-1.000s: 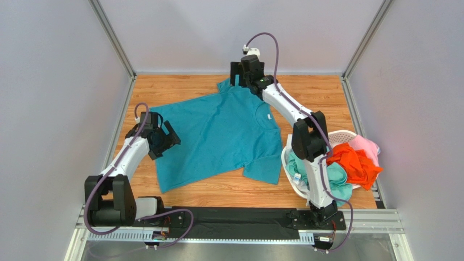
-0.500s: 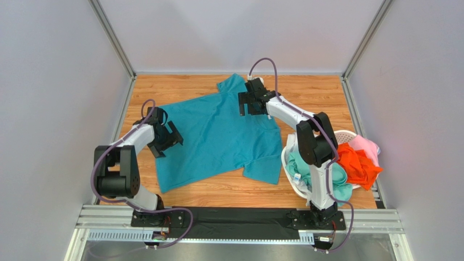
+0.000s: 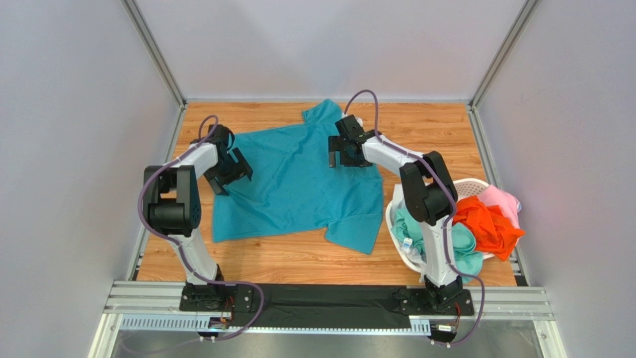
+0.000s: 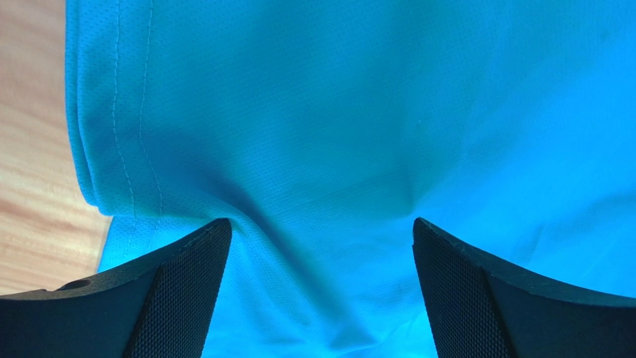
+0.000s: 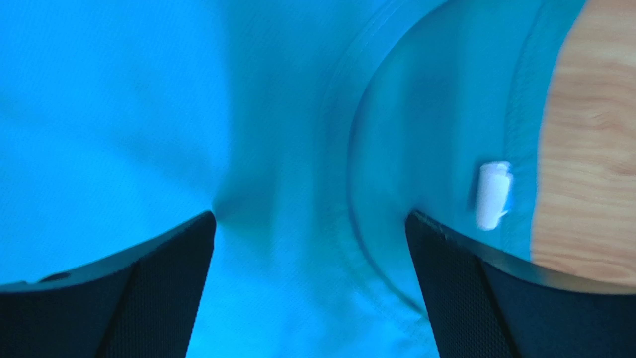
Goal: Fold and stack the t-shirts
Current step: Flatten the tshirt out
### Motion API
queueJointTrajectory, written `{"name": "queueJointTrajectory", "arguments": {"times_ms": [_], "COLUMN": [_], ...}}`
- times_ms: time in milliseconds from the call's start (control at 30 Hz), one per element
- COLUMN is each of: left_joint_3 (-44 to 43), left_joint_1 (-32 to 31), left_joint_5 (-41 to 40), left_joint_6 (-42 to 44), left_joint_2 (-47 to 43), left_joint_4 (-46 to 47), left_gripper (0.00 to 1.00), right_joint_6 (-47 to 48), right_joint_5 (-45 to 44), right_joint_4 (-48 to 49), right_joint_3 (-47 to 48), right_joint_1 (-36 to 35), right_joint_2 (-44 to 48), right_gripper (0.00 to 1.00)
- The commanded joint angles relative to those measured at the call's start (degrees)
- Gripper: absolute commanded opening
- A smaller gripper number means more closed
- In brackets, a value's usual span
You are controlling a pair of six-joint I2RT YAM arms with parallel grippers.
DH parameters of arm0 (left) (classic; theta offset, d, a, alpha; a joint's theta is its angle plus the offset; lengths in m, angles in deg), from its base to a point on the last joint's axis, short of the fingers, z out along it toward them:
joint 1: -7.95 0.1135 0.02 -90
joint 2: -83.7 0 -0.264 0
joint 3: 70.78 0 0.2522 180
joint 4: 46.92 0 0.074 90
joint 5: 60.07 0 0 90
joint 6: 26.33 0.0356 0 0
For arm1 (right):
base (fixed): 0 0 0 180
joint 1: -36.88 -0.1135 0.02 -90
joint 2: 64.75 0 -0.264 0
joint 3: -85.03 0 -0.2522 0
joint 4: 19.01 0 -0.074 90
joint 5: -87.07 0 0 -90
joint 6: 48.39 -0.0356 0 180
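The teal t-shirt [image 3: 298, 186] lies spread on the wooden table, its collar toward the right. My left gripper [image 3: 230, 170] is down on the shirt's left part near the hem and stands open, with rumpled teal cloth [image 4: 336, 112] between its fingertips [image 4: 213, 239]. My right gripper [image 3: 347, 153] is open over the collar [image 5: 358, 149], next to the white neck label [image 5: 493, 194]. In each wrist view the gripper, left [image 4: 321, 231] and right [image 5: 310, 224], has its jaws wide apart and pressing into the cloth. Orange [image 3: 485, 224], mint green [image 3: 459, 246] and pink [image 3: 502, 200] t-shirts lie heaped in the basket.
A white perforated laundry basket [image 3: 395, 212] stands at the right, close to the right arm's elbow and just clear of the teal shirt's near sleeve. Grey walls close in the table on three sides. Bare wood [image 3: 284, 257] shows along the near edge.
My right gripper came back from the far sleeve to the collar. My left gripper moved farther along the shirt's left edge and dropped onto the cloth. The shirt shifted slightly.
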Motion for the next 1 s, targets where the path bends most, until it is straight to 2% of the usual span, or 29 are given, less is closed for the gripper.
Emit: {"name": "queueJointTrajectory", "arguments": {"times_ms": [0,100,200,367,567,733,800,967], "left_joint_3": [-5.1,-12.1,-16.6,-23.5,-28.5,-22.9,-19.4,-2.6], "left_joint_1": [-0.1,1.3,3.5,4.1,4.1,4.0,4.1,4.1], "left_joint_5": [-2.1,-3.2,0.7,3.6,3.5,1.4,-1.2,-5.8], "left_joint_6": [1.0,2.1,2.6,3.7,4.6,4.6,3.8,0.3], "left_joint_2": [4.7,9.8,13.7,18.5,17.3,8.6,2.7,-12.4], "left_joint_4": [-2.3,-6.5,-7.6,-8.4,-11.8,-12.2,-11.8,-10.1], "left_gripper": [0.98,0.98,0.98,1.0,1.0,1.0,1.0,1.0], "right_joint_6": [-3.0,-2.5,-3.8,-5.5,-5.2,-1.0,0.5,0.7], "right_joint_5": [0.8,0.4,1.9,-0.6,-1.4,-1.1,-1.8,-3.1], "right_joint_4": [-0.8,-0.9,-1.1,-1.2,-2.8,-2.8,-2.1,1.3], "right_joint_3": [-0.8,-0.3,-0.3,0.1,4.7,5.8,2.8,-9.4], "right_joint_1": [0.9,1.4,2.5,2.5,2.4,1.5,0.0,-4.0], "right_joint_2": [-1.4,-2.4,-3.1,-3.8,-2.6,3.8,8.5,19.1], "right_gripper": [1.0,1.0,1.0,1.0,1.0,1.0,1.0,1.0]}}
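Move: The t-shirt lies flat about 2 cm below both hands: its middle is about 18 cm to the left hand's right and 1 cm ahead. Its near left corner is 20 cm back and 7 cm left of that hand. From the right hand, the shirt's middle is some 14 cm left and 6 cm back. The collar tag is about 8 cm right and 1 cm ahead, the far sleeve 21 cm ahead and 6 cm left, and the near sleeve 24 cm back and 3 cm right. The t-shirt's hem side is pushed forward under the left hand's open fingertips, about 8 cm away from the base and some 3 cm left. The right hand's open fingers stay down beside the collar, easing barely 2 cm to the right and forward. Then both hands lift clear by about 6 cm while drawing back, the left farther, fingers still wide. ##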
